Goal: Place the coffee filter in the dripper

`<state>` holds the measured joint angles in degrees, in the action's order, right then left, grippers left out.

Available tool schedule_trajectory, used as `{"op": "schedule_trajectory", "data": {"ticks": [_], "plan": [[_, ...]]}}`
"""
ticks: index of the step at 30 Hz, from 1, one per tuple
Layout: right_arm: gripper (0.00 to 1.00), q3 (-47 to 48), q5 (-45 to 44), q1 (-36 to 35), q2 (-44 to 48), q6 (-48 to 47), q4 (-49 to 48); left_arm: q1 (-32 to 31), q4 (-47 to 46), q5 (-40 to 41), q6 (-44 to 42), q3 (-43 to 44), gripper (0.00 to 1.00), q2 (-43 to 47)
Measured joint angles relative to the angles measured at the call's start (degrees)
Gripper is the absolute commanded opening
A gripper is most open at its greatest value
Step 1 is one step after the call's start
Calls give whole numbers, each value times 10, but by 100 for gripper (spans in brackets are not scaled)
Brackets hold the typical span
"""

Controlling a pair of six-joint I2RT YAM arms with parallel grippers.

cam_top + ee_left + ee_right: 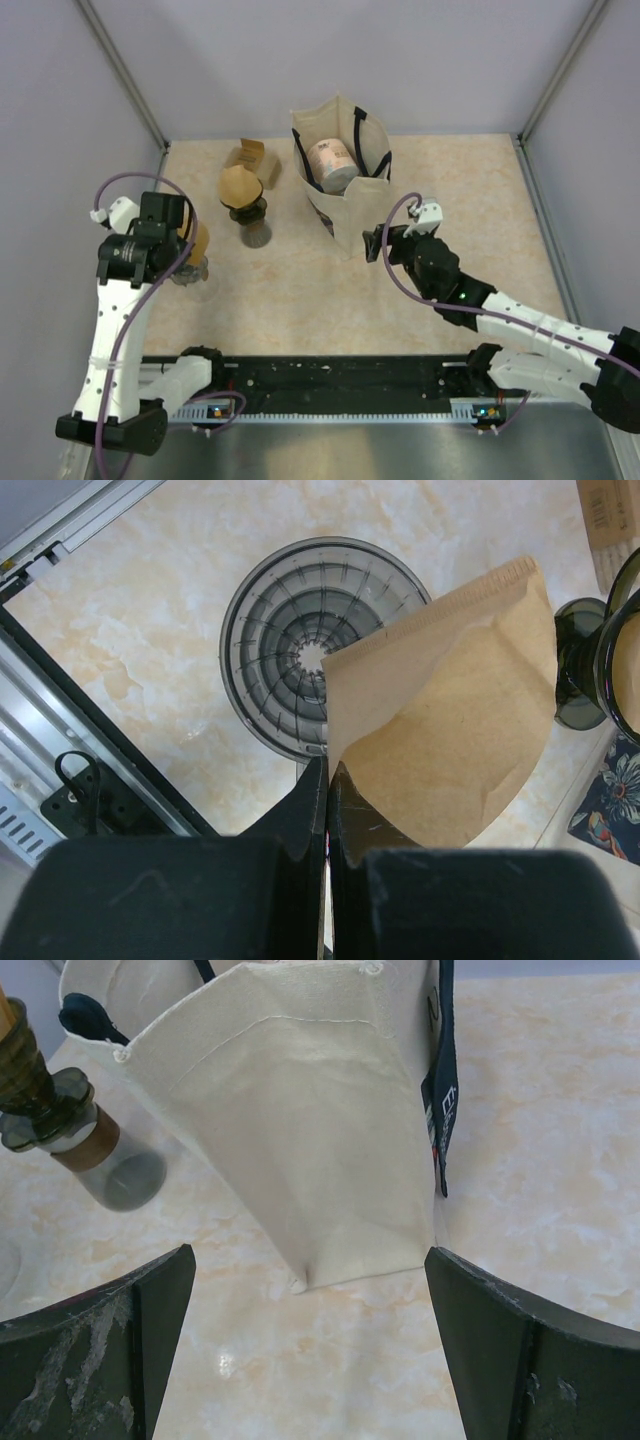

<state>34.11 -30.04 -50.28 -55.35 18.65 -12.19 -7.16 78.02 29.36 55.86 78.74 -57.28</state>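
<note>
My left gripper is shut on the edge of a brown paper coffee filter, a folded cone fanning out to the right. It hangs just above and to the right of the clear ribbed dripper, partly covering its right rim. In the top view the left gripper holds the filter over the dripper at the table's left side. My right gripper is open and empty, facing the bottom of a cream tote bag; it also shows in the top view.
A second dripper with a filter in it sits on a dark glass carafe, also in the right wrist view. A cardboard box lies behind it. The tote bag holds a roll. A metal rail edges the table.
</note>
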Motion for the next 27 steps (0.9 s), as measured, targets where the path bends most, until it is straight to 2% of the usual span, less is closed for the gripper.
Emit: {"op": "schedule_trajectory", "data": {"ticks": [8, 12, 14, 19, 25, 27], "plan": [[99, 0, 0, 2, -14, 5, -3, 5, 0, 0, 18, -19, 1, 19], [99, 0, -2, 2, -14, 9, -3, 7, 0, 1, 27, -25, 21, 19], [99, 0, -4, 2, -14, 10, -3, 8, 0, 3, 28, -25, 25, 19], [99, 0, -5, 2, -13, 11, -3, 8, 0, 5, 29, -25, 28, 19], [99, 0, -5, 2, -13, 11, -4, 8, 0, 11, 21, -17, 48, 23], [99, 0, -5, 2, -14, 11, -4, 8, 0, 12, 16, -6, 50, 26]]}}
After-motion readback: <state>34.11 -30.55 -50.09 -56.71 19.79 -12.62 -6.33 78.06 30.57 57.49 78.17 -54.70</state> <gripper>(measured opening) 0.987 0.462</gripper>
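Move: The left hand pinches the coffee filter above the clear dripper, whose middle lies about 5 cm ahead, 3 cm left and 9 cm below. The dark green dripper, already lined, stands some 17 cm ahead and 9 cm right, 8 cm below; the cardboard box lies roughly 32 cm ahead, 8 cm right and 22 cm below. From the right hand, the clear dripper is about 43 cm left, 2 cm back and 5 cm below. The left hand eases about 1 cm down and back, then opens its fingers halfway, releasing the filter over the dripper. ##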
